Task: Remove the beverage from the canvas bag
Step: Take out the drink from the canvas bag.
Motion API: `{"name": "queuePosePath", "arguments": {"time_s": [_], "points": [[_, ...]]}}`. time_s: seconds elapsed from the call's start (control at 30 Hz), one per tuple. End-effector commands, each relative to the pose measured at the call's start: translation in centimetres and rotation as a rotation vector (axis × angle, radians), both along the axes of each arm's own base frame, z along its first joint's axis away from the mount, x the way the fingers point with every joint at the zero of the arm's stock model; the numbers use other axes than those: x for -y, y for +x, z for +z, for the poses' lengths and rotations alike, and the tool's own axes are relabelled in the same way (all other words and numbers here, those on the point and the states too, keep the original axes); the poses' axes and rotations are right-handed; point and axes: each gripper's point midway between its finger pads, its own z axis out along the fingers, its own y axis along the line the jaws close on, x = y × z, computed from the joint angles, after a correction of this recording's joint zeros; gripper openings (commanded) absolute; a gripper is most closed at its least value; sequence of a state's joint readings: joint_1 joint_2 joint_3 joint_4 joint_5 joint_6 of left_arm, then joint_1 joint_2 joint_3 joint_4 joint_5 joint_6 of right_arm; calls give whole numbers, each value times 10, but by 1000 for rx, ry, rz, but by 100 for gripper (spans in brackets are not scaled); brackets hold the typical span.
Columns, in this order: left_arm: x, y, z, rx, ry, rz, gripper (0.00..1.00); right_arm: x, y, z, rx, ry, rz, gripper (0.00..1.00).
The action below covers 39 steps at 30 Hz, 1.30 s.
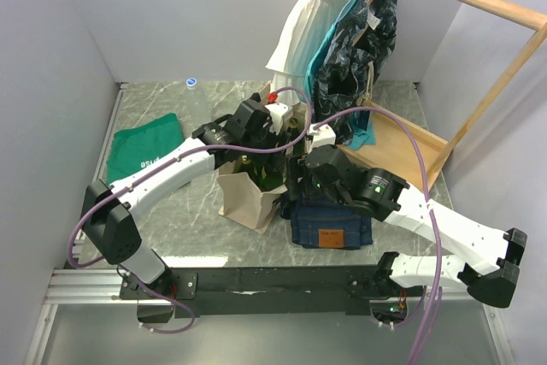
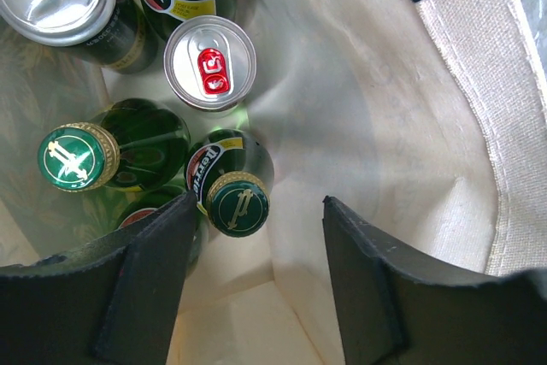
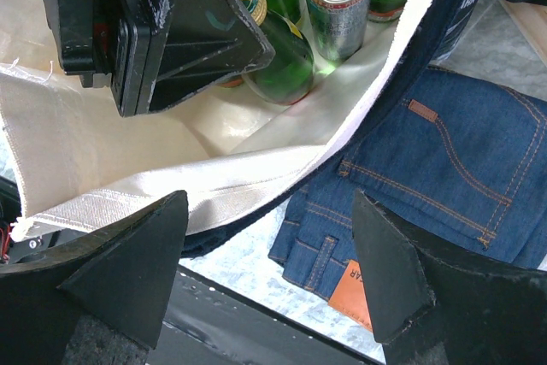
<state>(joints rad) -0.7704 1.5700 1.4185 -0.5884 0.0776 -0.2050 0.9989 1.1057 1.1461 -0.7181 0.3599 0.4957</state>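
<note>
The cream canvas bag point(image 1: 244, 198) stands mid-table with its mouth open; its inner wall shows in the left wrist view point(image 2: 367, 100) and its rim in the right wrist view point(image 3: 171, 185). Inside are several green glass bottles point(image 2: 239, 203) with gold-rimmed caps and silver cans point(image 2: 209, 61). My left gripper point(image 2: 256, 237) is open over the bag's mouth, its left finger beside one bottle's cap. It holds nothing. My right gripper point(image 3: 269, 237) is open and empty, just outside the bag's near rim. It shows beside the bag in the top view point(image 1: 299, 179).
Folded blue jeans point(image 1: 329, 228) lie right of the bag, seen too in the right wrist view point(image 3: 427, 160). A green printed cloth point(image 1: 145, 147) lies at the left. A wooden rack point(image 1: 461, 57) with hanging clothes stands at the back right. A small bottle point(image 1: 192, 85) is by the back wall.
</note>
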Motion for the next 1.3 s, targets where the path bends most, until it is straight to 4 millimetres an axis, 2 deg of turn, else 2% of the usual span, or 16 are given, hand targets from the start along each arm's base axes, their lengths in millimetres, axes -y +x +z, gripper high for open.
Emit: {"name": "queuePosePath", "arguments": {"time_s": [0.0, 0.1, 0.4, 0.57, 0.63, 0.93, 1.03, 1.23, 1.27], "points": [[4, 0, 5, 17, -16, 4, 64, 1, 6, 17, 54, 28, -15, 83], [4, 1, 1, 15, -7, 7, 62, 1, 6, 16, 53, 27, -16, 83], [2, 3, -6, 18, 18, 21, 62, 1, 6, 17, 56, 25, -14, 83], [2, 4, -10, 16, 29, 27, 58, 0, 6, 16, 53, 22, -12, 83], [3, 4, -9, 19, 25, 24, 55, 0, 7, 16, 53, 20, -12, 83], [4, 5, -10, 21, 19, 24, 54, -1, 6, 16, 50, 23, -9, 83], [5, 6, -9, 27, 24, 24, 42, 1, 7, 18, 54, 13, -13, 83], [6, 5, -11, 21, 27, 16, 34, -2, 7, 20, 57, 27, -9, 83], [6, 5, -11, 21, 27, 15, 28, -3, 8, 19, 53, 24, -10, 83]]}}
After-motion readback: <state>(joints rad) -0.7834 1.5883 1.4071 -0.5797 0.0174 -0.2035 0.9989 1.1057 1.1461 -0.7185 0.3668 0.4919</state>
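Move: Just below the left fingertips is the capped neck of the green bottle, whose middle is about 10 cm down and 1 cm ahead. The red-tab can stands some 5 cm ahead and 4 cm right of that hand; a second green bottle is about 8 cm ahead and 4 cm left, a third roughly 2 cm ahead and 6 cm left. From the right hand, the target bottle lies about 8 cm ahead, 7 cm left and 13 cm down. Sinking only about 1 cm, with a slight drift forward at the end, the left hand brings its fingertips down around the green bottle's capped top inside the canvas bag. The fingers first narrow a little, then close at the end from about two-thirds open to some two-fifths, pinching the cap from both sides, while the wrist hardly turns. ##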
